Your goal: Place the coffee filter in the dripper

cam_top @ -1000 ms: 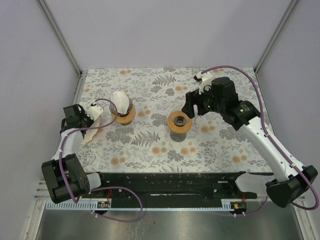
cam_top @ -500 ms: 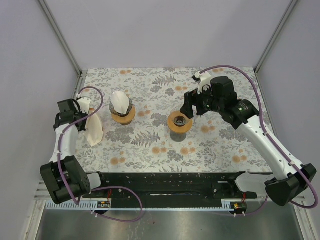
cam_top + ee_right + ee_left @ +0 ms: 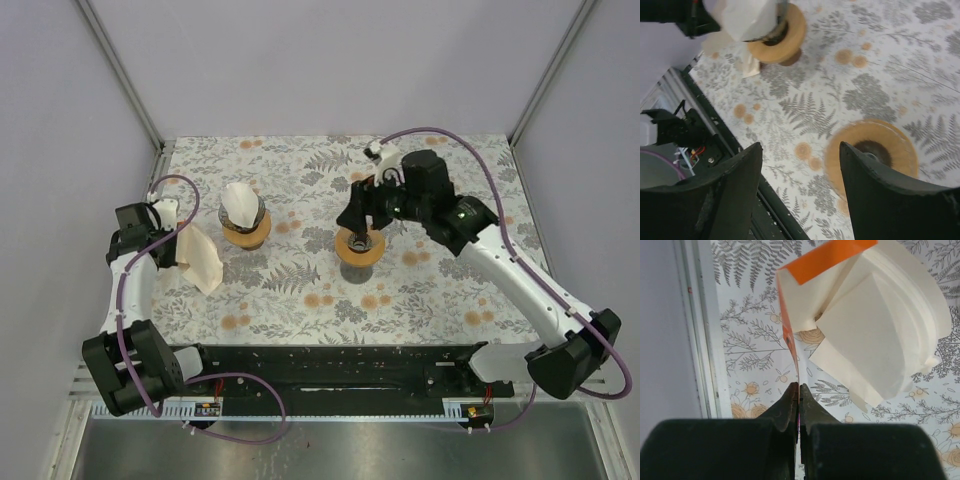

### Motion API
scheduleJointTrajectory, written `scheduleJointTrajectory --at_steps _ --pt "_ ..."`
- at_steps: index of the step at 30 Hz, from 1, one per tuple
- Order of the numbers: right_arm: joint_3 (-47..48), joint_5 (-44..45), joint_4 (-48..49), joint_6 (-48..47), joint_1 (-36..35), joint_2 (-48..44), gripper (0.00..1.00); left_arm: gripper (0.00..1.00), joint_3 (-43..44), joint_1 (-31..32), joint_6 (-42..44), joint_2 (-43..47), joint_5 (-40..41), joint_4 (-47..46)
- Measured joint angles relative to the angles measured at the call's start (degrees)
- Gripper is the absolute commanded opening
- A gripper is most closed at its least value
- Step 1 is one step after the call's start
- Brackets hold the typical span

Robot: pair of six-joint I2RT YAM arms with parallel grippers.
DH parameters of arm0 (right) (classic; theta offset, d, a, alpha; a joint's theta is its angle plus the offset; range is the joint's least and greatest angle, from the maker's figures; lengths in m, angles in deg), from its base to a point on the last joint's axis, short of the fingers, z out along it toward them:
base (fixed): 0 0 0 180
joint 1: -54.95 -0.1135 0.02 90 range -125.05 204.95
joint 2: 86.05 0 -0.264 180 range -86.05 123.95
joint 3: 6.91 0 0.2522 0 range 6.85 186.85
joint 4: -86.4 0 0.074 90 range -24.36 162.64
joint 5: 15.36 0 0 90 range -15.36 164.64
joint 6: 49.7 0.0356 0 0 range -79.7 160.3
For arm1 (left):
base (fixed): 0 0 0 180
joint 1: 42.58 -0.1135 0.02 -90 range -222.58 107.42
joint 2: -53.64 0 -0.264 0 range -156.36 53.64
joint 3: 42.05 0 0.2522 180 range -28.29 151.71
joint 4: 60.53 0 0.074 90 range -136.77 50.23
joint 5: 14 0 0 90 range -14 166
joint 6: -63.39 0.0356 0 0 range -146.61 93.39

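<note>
A wooden dripper (image 3: 244,232) at the left of the table holds a white coffee filter (image 3: 238,203); both show at the top of the right wrist view, the dripper (image 3: 785,37) under the filter (image 3: 747,17). A second wooden dripper (image 3: 360,248) stands empty at the table's middle. My left gripper (image 3: 172,248) is shut on the thin orange edge (image 3: 788,335) of a pack of cream filters (image 3: 203,260), which also fills the left wrist view (image 3: 885,340), just above the table. My right gripper (image 3: 362,226) is open and empty well above the empty dripper (image 3: 875,150).
The table has a fern-and-flower cloth (image 3: 300,290). A metal rail (image 3: 697,340) borders its left edge beside the pack. The black base rail (image 3: 330,365) with cables runs along the near edge and shows in the right wrist view (image 3: 715,150).
My left gripper has turned the filter pack beside the left dripper. My right gripper has moved left to hang over the empty dripper.
</note>
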Motion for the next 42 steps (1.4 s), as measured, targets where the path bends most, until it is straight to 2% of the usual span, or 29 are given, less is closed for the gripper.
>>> scheduleJointTrajectory --at_steps 4,6,12,19,25,31,38,42 --pt "0.98 0.48 6.38 1.31 -9.97 3.74 0.60 0.00 -1.27 0.00 -0.87 -0.42 -0.33 0.39" --pt "2.56 0.55 9.62 1.90 -14.58 7.45 0.58 0.00 -1.57 -0.04 -0.96 -0.31 -0.37 0.39" --pt "6.60 3.34 17.97 2.21 -24.55 18.93 0.56 0.00 -2.89 -0.04 -0.98 2.36 -0.96 0.44" --pt "14.05 7.89 26.40 1.33 -33.24 33.46 0.47 0.00 -3.39 -0.07 -0.57 3.15 -2.19 0.85" --pt "20.55 13.49 30.29 0.63 -34.97 44.06 0.41 0.00 -3.80 -0.07 0.83 3.17 -3.34 1.18" --pt "22.67 18.49 32.52 0.17 -35.15 49.77 0.39 0.00 -3.82 -0.15 2.23 4.09 -4.70 1.88" --pt "33.66 20.70 31.36 -0.87 -35.15 59.95 0.39 0.00 -4.26 -0.15 2.73 4.39 -6.88 2.32" --pt "36.74 23.28 28.83 -1.64 -35.15 63.08 0.38 0.00 -4.26 -0.15 3.10 4.39 -7.50 2.43"
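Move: The filters sticking out of the paper pack held by the left fingers lie some 41 cm to the right hand's left, level fore and aft, about 19 cm lower. The filter-lined dripper stands about 28 cm left, 10 cm ahead and 22 cm below that hand; the wood-ringed glass stands 3 cm right, fore-and-aft level, about 22 cm below. From the left hand, the filters lie some 9 cm right and 2 cm ahead, 1 cm lower. Right hand sweeps about 36 cm left and down towards the filters, half-closing; left brings the pack slightly rightward. ##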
